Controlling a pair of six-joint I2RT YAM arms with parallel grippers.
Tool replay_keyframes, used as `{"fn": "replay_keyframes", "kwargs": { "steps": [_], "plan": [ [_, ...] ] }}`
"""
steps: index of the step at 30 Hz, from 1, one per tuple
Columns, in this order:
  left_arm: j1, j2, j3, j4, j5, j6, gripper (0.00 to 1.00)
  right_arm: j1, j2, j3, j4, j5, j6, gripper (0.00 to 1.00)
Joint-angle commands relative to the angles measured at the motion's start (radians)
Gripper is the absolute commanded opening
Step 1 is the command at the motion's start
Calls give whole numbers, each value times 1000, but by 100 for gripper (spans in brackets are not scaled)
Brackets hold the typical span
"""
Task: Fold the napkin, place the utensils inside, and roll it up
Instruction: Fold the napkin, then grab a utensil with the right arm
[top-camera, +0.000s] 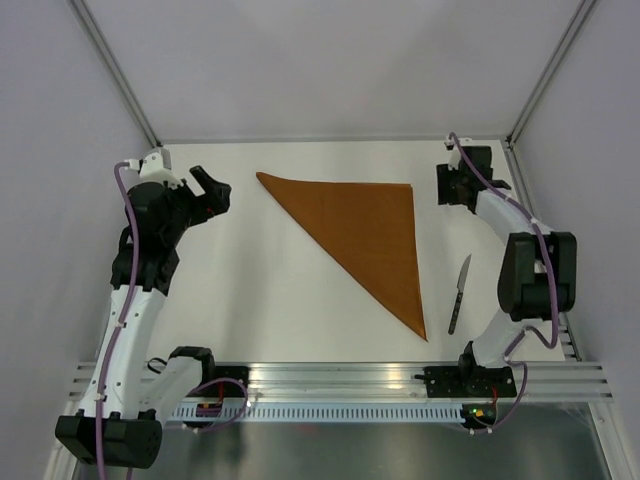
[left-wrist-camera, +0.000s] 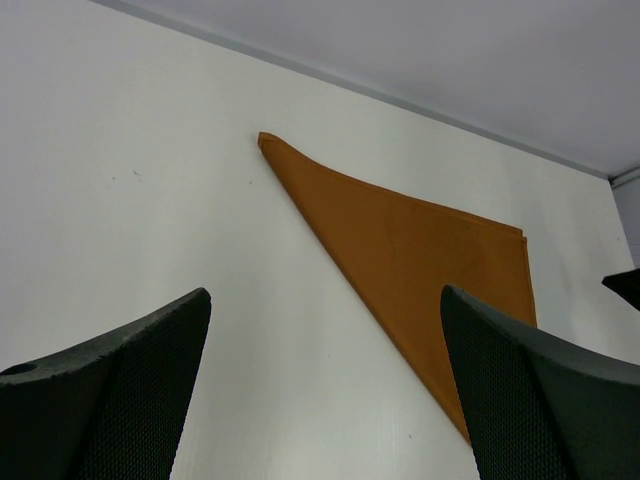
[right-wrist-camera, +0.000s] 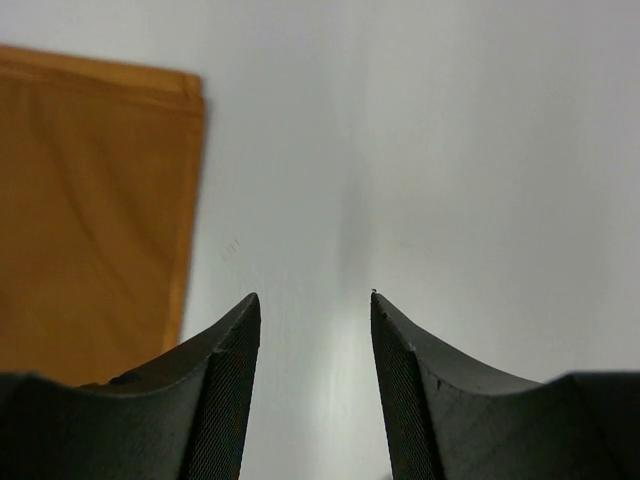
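The rust-orange napkin lies flat on the white table, folded into a triangle with its long edge running from the far left corner to the near right tip. One grey utensil, a knife, lies on the table just right of the napkin's near tip. My left gripper hovers left of the napkin's far left corner, open and empty; its wrist view shows the napkin ahead between wide fingers. My right gripper is beside the napkin's far right corner, open, with the napkin edge to its left.
White walls with metal corner posts close the table on three sides. An aluminium rail with the arm bases runs along the near edge. Purple cables hang along both arms.
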Motion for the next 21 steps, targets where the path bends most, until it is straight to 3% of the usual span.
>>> {"fn": "replay_keyframes", "kwargs": {
  "steps": [1, 9, 21],
  "plan": [
    [4, -18, -47, 113, 88, -82, 100, -92, -167, -125, -181, -73, -66, 54],
    [4, 11, -96, 202, 134, -106, 100, -134, -390, -393, -359, -79, -251, 53],
    [4, 25, -108, 228, 137, -101, 100, -135, -391, -476, -507, -152, -456, 53]
  ]
}}
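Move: The knife's middle lies about 24 cm back and 3 cm to the right of the right hand, some 10 cm lower. Also at table height, the folded napkin's far right corner is about 7 cm ahead and 7 cm left of that hand, and its near corner some 37 cm back and 6 cm left. From the left hand, the knife is about 48 cm right, 8 cm back and 31 cm down. The right hand swings about 22 cm back over the knife, sinking and tipping down some 30 degrees, still half-open. ##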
